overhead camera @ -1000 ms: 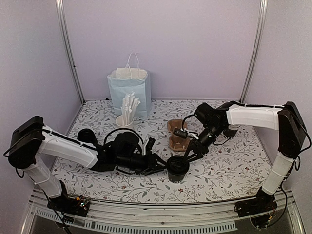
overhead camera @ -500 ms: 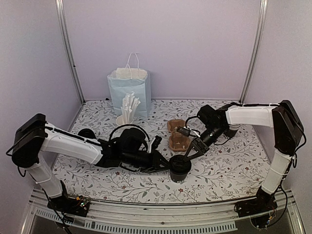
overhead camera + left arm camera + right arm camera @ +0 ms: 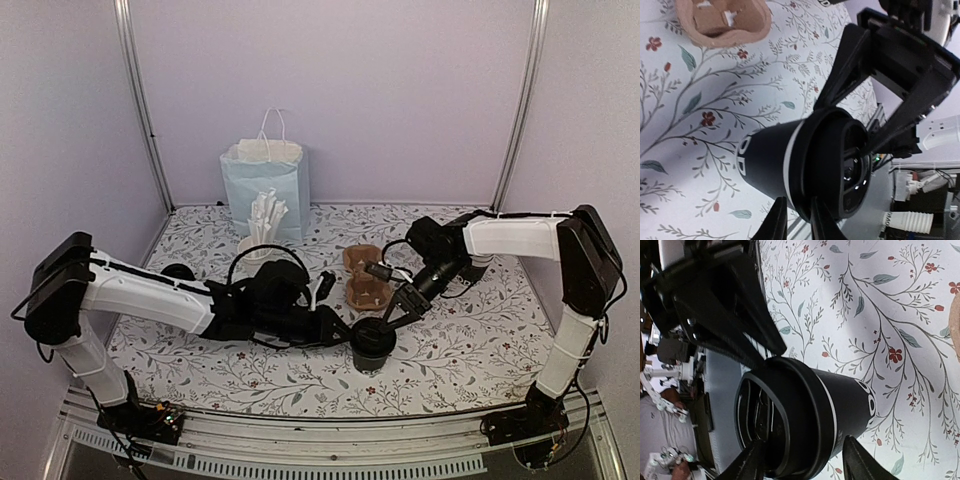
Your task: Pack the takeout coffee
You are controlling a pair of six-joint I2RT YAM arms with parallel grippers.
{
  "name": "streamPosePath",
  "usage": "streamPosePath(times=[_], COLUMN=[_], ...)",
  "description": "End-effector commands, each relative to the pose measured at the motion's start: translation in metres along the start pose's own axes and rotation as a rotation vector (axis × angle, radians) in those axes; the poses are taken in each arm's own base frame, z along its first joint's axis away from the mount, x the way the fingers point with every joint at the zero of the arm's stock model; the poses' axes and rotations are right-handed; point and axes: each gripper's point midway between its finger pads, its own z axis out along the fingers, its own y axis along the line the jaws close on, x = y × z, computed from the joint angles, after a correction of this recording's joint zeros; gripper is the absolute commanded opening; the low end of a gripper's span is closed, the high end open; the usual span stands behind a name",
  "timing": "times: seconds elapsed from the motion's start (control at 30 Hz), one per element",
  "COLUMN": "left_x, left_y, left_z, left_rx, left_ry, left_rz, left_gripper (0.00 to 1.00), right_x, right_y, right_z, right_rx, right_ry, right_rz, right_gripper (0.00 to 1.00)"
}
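Note:
A black paper cup (image 3: 372, 354) with white lettering stands on the flowered table, a black lid (image 3: 837, 165) on top. My left gripper (image 3: 344, 334) reaches it from the left. In the left wrist view this gripper (image 3: 797, 204) is shut on the lid's rim, one finger above it and one below. My right gripper (image 3: 396, 316) hangs over the cup's right side, open. In its own view the right gripper (image 3: 804, 445) straddles one edge of the lid (image 3: 771, 412) and upper cup wall (image 3: 852, 400). The brown pulp carrier (image 3: 365, 278) lies just behind the cup, both holes empty.
A pale blue paper bag (image 3: 266, 190) with white handles stands at the back left, a white cup of white straws (image 3: 262, 232) in front of it. A dark round thing (image 3: 178, 272) shows behind my left arm. The table's front edge runs close before the cup.
My left gripper slid right to the cup and narrowed onto the lid's rim. The cup shifted slightly right. My right gripper's fingers spread wider over the cup.

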Motion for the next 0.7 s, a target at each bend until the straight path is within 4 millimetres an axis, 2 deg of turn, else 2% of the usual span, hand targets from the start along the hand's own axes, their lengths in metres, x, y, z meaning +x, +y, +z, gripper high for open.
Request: streamPosePath(times=[0.0,0.1,0.23,0.37,0.5,0.67], left_x=[0.001,-0.017,-0.034,-0.043,-0.045,-0.042], left_y=[0.076,0.053,0.028,0.011,0.003,0.009], left_z=[0.0,-0.004,-0.008,-0.014,-0.024,-0.037], left_rx=[-0.406,-0.405,-0.376,-0.339,-0.326,-0.333], left_ry=[-0.044,-0.099,-0.146,-0.173,-0.193,-0.213], left_rz=[0.118,0.167,0.21,0.228,0.24,0.242], left_gripper=[0.21,0.24,0.32,0.34,0.37,0.42], right_x=[0.027,0.019,0.014,0.015,0.012,0.003], right_y=[-0.009,0.005,0.011,0.01,0.01,0.02], right_z=[0.02,0.01,0.002,-0.004,-0.01,-0.023], right_rx=[0.094,0.086,0.107,0.132,0.167,0.2], right_ry=[0.133,0.107,0.091,0.091,0.09,0.062], right_rz=[-0.073,-0.114,-0.137,-0.137,-0.151,-0.217], right_gripper=[0.63,0.72,0.75,0.76,0.77,0.78])
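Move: The lidded coffee cup stands between the two hands: its middle is about 5 cm to the left hand's right, 1 cm back and 5 cm below it. From the right hand the cup is some 4 cm left, 2 cm back and 5 cm below. The cardboard carrier lies roughly 21 cm beyond the cup, in line with it and slightly lower; the stack of empty cups is about 20 cm ahead and 19 cm right of the right hand. Forward and slightly up, the left hand draws away from the lid's left edge by about 4 cm, its fingers tilting up some 15 to 20 degrees and spreading a little; late on it also backs off 2 cm to the left. The right hand opens wide around the lid, shifts 1.5 cm back, then eases about 1 cm right and slightly up, loosening its hold. ##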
